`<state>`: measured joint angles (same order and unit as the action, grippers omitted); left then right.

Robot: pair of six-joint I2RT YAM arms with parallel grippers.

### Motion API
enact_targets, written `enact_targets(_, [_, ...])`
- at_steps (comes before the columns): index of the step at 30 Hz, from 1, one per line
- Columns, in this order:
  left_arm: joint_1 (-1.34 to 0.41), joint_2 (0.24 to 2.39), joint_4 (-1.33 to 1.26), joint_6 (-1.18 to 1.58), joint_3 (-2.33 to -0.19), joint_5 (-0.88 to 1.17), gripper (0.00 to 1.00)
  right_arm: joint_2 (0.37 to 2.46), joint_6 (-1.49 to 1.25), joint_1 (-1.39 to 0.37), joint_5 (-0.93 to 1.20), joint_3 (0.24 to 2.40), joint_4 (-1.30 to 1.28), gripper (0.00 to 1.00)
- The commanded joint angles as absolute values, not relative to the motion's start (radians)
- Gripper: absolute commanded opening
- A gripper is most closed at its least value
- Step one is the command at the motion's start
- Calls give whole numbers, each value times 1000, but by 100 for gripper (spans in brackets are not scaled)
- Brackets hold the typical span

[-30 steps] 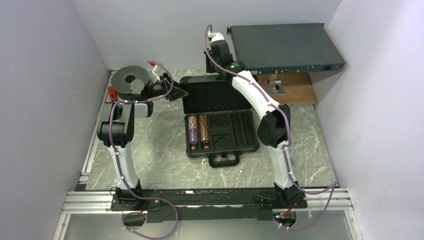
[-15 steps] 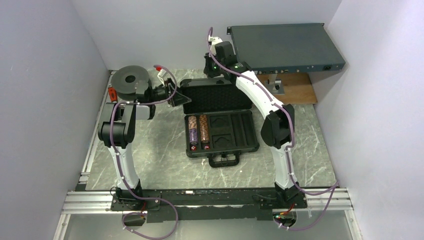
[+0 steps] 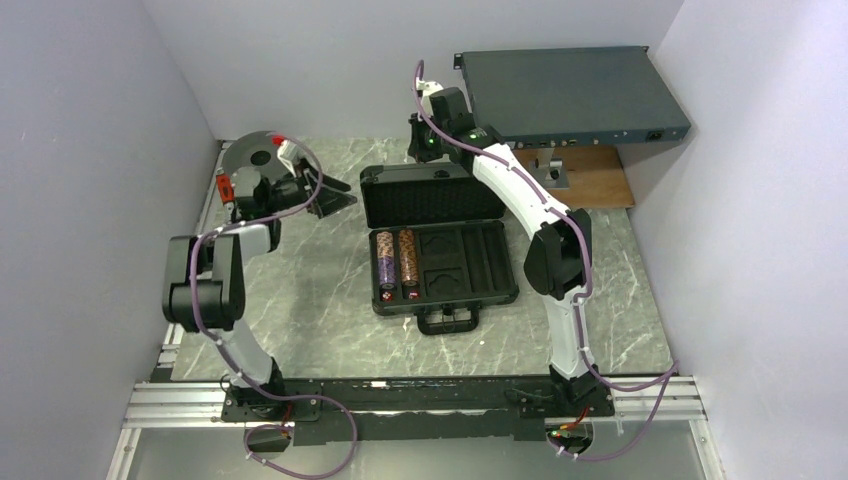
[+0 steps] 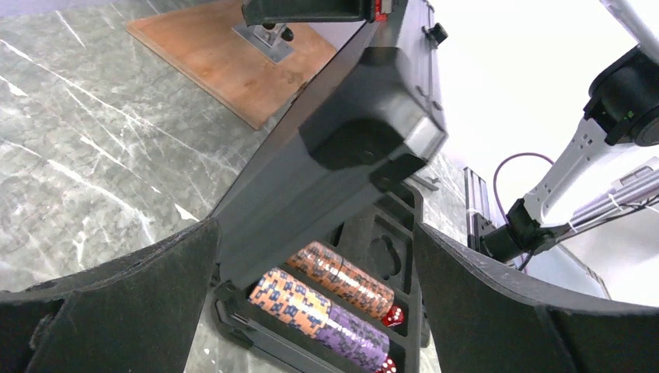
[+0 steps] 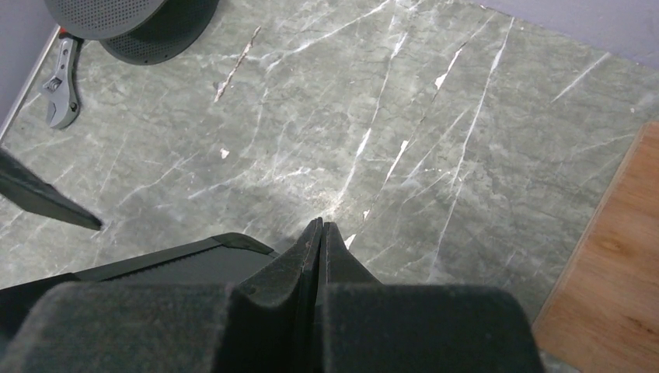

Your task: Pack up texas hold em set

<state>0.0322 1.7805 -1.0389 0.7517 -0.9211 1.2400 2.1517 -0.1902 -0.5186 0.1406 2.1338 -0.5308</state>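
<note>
The black briefcase (image 3: 445, 265) lies open mid-table, handle toward the arms. Its lid (image 3: 432, 195) stands half raised behind the slotted tray (image 4: 388, 241). Brown chips (image 4: 342, 276), a brown and purple stack (image 4: 334, 318) and red dice (image 4: 392, 315) fill the tray's left slots. My left gripper (image 3: 335, 197) hangs open and empty left of the lid, apart from it; in the left wrist view the gripper (image 4: 315, 229) frames the case. My right gripper (image 5: 319, 227) is shut with nothing in it, right behind the lid's top edge (image 5: 171, 260); the same gripper (image 3: 422, 150) shows from above.
A large grey rack box (image 3: 570, 95) sits at the back right above a wooden board (image 3: 590, 180) with a metal bracket. A dark round spool (image 3: 262, 160) lies at the back left, a wrench (image 5: 62, 85) beside it. Walls close in on three sides.
The lid has tipped up a little further behind the tray. My left gripper has opened wide and drawn back to the left. The right gripper has shifted slightly behind the lid.
</note>
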Motion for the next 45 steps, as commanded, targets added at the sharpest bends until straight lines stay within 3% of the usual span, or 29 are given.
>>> enact_targets(1, [63,1643,-1032,711,-844,1207,100,2102,-187,-518,156,2126,-545,0])
enact_targets(5, [66,1533,-879,629,-802,1155,100,2069,-190,-518,158,2086,-540,0])
enact_targets(12, [50,1332,-326,341,-792,888,100,1961,-212,-520,150,1950,-506,0])
enact_targets(18, [29,1187,-196,336,-755,755,100,1874,-225,-531,181,1854,-485,0])
enact_targets(29, [-56,1002,117,322,-751,538,100,1742,-199,-609,132,1877,-564,1])
enact_targets(31, [-86,972,147,334,-712,502,100,1688,-199,-633,102,1822,-554,9])
enact_targets(40, [-216,872,119,418,-534,462,100,1322,-333,-681,-109,1344,-465,65])
enact_targets(45, [-234,871,80,442,-488,461,98,1154,-429,-685,-291,1143,-511,68])
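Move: The case's raised lid stands nearly upright, its middle some 7 cm back, 3 cm right and 10 cm below the right hand's shut fingers, which are at its far face near the upper edge. The open tray's middle is about 17 cm back, 4 cm right and 20 cm below that hand; the orange-and-purple chip stack lies 15 cm back and 8 cm left, also 20 cm down. From the left hand, the lid's middle is some 20 cm right, 4 cm ahead and 9 cm below. The lid is pushed back towards the tray by the right hand's closed fingers, which come back about 6 cm, dipping slightly. Still travelling back, the hand then rises over the case, ends about 20 cm back, veering right and sinking a little late on, and opens its fingers. The left hand, staying open, retreats 15 cm back along the case's left side, first slightly up and left, then down some 8 cm, turning counter-clockwise and tipping down. ##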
